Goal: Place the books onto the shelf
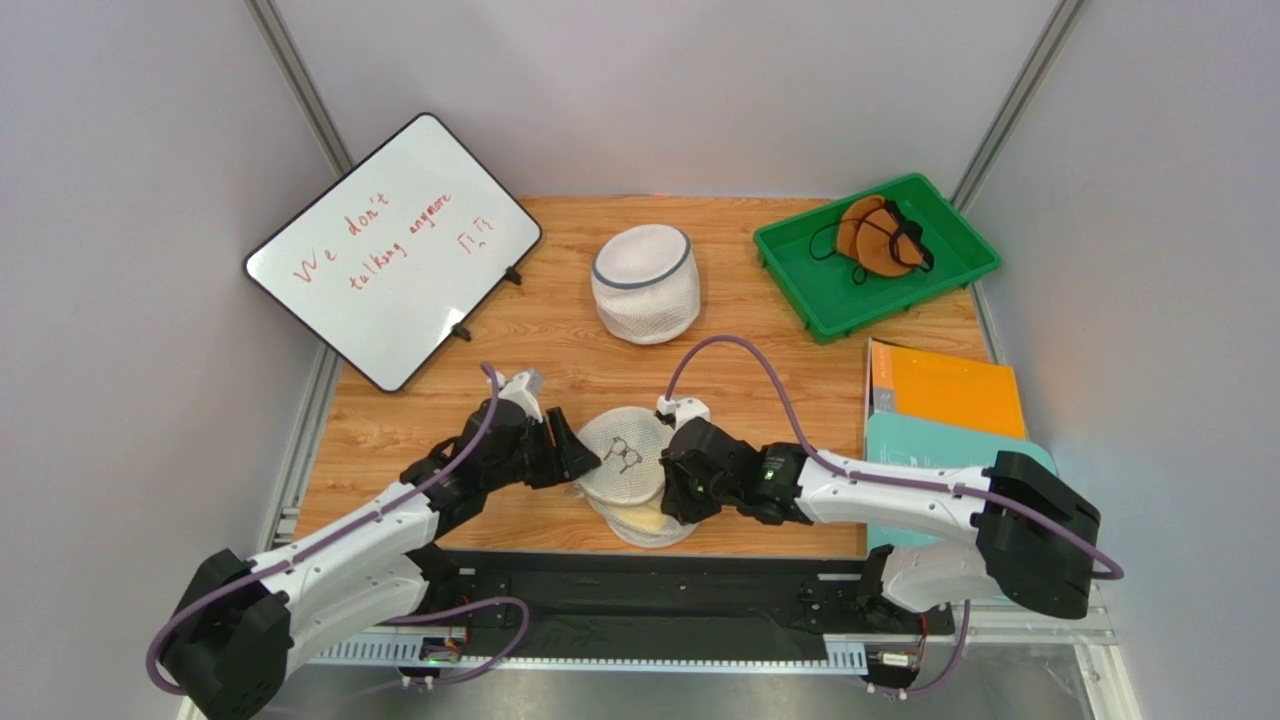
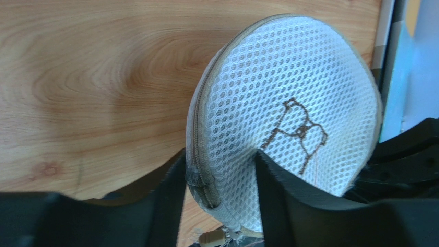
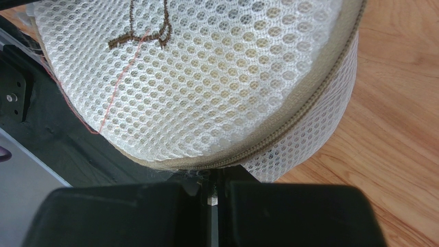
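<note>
Two flat books lie at the table's right edge, an orange one (image 1: 944,387) and a teal one (image 1: 939,450), part of it under my right arm. No shelf is in view. Both grippers are at a round white mesh zip pouch (image 1: 628,458) with a brown embroidered figure, at the near middle. My left gripper (image 1: 586,455) (image 2: 219,162) is closing its fingers on the pouch's (image 2: 288,87) zippered left rim. My right gripper (image 1: 672,477) (image 3: 215,177) is shut at the pouch's (image 3: 206,77) near zipper edge, with a small metal zipper pull pinched between the jaws.
A whiteboard (image 1: 394,248) with red writing leans at the back left. A white mesh basket (image 1: 646,282) stands upright at the back middle. A green tray (image 1: 812,248) at the back right holds a brown item (image 1: 876,236). A black base rail (image 1: 646,593) runs along the near edge.
</note>
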Controlling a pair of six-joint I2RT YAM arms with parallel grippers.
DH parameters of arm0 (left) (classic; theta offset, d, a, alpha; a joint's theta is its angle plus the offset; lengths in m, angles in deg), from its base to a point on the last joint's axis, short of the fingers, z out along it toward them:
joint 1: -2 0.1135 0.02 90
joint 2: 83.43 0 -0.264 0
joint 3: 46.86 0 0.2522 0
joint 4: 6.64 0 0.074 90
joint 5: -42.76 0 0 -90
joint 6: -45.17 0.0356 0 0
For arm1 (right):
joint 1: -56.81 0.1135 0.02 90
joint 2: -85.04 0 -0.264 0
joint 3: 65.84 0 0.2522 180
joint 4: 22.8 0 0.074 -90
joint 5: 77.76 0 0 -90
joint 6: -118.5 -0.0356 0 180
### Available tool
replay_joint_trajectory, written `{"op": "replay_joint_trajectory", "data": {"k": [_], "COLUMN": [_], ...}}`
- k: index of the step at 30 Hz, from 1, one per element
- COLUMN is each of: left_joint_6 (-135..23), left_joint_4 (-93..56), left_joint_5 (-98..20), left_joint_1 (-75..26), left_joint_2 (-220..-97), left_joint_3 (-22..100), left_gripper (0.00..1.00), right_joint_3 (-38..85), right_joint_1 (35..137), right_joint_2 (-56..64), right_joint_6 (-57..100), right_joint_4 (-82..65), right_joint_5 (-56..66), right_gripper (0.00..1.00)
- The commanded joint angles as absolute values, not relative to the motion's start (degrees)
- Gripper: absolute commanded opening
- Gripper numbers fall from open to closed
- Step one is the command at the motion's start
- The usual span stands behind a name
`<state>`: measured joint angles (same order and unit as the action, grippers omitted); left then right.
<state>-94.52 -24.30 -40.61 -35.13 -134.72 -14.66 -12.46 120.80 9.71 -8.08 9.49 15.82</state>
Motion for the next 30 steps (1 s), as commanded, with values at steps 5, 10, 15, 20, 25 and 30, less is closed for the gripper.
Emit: {"op": "replay_joint_trajectory", "data": {"k": [5,10,15,20,25,30], "left_joint_6": [-97.48,-97.39,-95.37,-95.97,-99.58,-108.01], "left_joint_4": [-22.32,-28.72,-36.47,-40.26,-42.02,-43.68], "left_joint_5": [-38.54,-42.05,-52.13,-59.10,-68.32,-78.16], "left_joint_1": [-35.01,-35.09,-35.53,-37.90,-43.52,-50.98], "left_joint_2": [-130.98,-125.10,-118.60,-118.84,-125.52,-130.09], "left_joint_3": [-13.15,-9.99,-4.20,0.12,2.59,4.34], "left_gripper": [0.05,0.00,0.00,0.00,0.00,0.00], "right_joint_3": [-13.32,-11.39,-7.17,-1.11,-0.39,1.18], "right_joint_1": [119.31,117.90,117.81,118.07,119.13,120.36], "right_joint_2": [11.30,12.71,16.30,22.46,25.63,21.60], "right_joint_6": [-8.15,-7.98,-7.89,-9.82,-12.19,-14.39], "right_joint_4": [8.46,11.43,21.08,26.39,16.03,7.93], "right_joint_5": [17.96,18.57,23.13,25.78,20.51,19.98], "right_gripper": [0.00,0.42,0.79,0.79,0.77,0.73]}}
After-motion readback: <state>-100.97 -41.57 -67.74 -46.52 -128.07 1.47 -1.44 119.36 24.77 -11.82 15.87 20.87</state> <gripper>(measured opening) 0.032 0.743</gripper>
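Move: The near mesh bag's middle lies about 5 cm to the right of the left hand, roughly 3 cm lower, its zipped rim between the open fingers. From the right hand, which still grips its near right edge, it lies some 4 cm ahead and 5 cm left, about 1 cm lower. The other mesh bag stands about 21 cm ahead of the left hand and 7 cm right; the teal book lies about 37 cm right of the right hand, 4 cm ahead. Left pinches the zipped rim and rises about 12 cm, then dips; right lets go, rising 14 cm. ##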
